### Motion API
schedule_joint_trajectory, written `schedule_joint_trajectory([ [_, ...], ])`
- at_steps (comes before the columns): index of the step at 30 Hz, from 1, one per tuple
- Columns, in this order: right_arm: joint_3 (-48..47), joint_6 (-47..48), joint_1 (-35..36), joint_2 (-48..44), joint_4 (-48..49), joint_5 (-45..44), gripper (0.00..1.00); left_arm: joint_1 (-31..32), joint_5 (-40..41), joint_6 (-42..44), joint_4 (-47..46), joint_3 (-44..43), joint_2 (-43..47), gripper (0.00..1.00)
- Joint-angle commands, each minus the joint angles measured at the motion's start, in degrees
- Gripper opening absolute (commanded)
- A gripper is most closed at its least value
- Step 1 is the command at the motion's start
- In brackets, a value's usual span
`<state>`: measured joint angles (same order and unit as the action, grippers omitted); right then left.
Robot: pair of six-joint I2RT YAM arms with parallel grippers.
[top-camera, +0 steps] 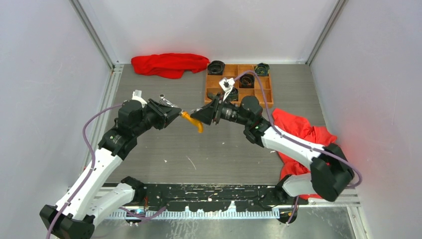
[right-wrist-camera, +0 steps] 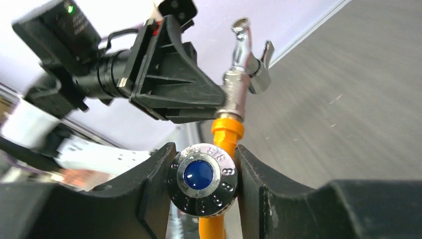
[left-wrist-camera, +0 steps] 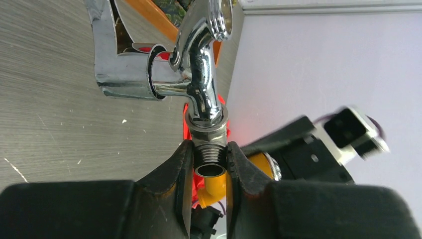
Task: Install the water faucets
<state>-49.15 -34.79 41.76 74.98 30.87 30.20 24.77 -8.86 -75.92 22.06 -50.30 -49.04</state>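
My left gripper is shut on the threaded end of the shiny silver water faucet; its lever handle and spout stick out past the fingers. The silver faucet shows small in the top view, above the middle of the table. My right gripper is shut on the round chrome knob with a blue centre that belongs to the orange-yellow water faucet. The orange faucet hangs between both gripper tips, its upper end against the silver faucet. The right gripper faces the left one, tips nearly touching.
An orange compartment tray at the back right holds dark round items. A red cloth lies at the back left, another red cloth under the right arm. White walls close in three sides.
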Motion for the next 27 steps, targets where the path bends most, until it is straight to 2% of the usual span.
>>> schedule_joint_trajectory([
  [1,5.75,-34.15,-3.66,7.77,24.52,6.92,0.53,0.06,-1.43,0.31,-6.92,-1.68,2.36,0.0],
  [4,8.77,-39.35,-4.62,9.98,30.06,5.49,0.71,0.02,-1.32,0.38,-6.66,-1.75,2.64,0.0],
  [6,9.32,-35.8,-4.76,8.49,24.18,3.31,0.79,0.01,-1.33,0.44,-6.36,-1.99,2.71,0.0],
  [11,4.97,-17.02,-4.77,0.46,-1.62,-6.55,0.87,0.05,-1.37,0.52,-6.27,-2.53,2.73,0.0],
  [14,4.05,-10.07,-4.83,-3.93,-8.72,-12.64,0.89,-0.03,-1.72,0.51,-6.56,-2.91,2.34,0.0],
  [16,3.07,-7.34,-4.85,-4.94,-10.86,-12.8,0.89,0.01,-1.86,0.43,-6.68,-3.03,2.21,0.0],
  [18,2.12,-6.36,-4.84,-4.43,-9.57,-9.26,0.9,0.01,-1.86,0.36,-6.63,-2.93,2.26,0.0],
  [22,3.58,-8.36,-4.78,-3.17,0.23,-1.31,0.9,0.01,-1.93,0.25,-6.3,-3.04,2.31,0.0],
  [27,5.32,-7.52,-4.76,-2.1,6.51,2.34,0.91,0.02,-2.04,0.03,-5.89,-3.32,2.29,0.0],
])
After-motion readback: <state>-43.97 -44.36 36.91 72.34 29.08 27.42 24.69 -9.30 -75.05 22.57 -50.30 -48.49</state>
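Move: The orange faucet's knob sits between the right fingertips, about 1 cm left of that hand point and level with it. From that hand, the orange body lies some 3 cm back and 1 cm left, and the silver faucet about 5 cm ahead and 10 cm left, all at roughly hand height. From the left hand, which holds the joint, the knob is some 6 cm right, about 2 cm lower, level fore and aft. The right hand opens off the orange faucet's knob, dips about 6 cm, then rises halfway while drawing right. ##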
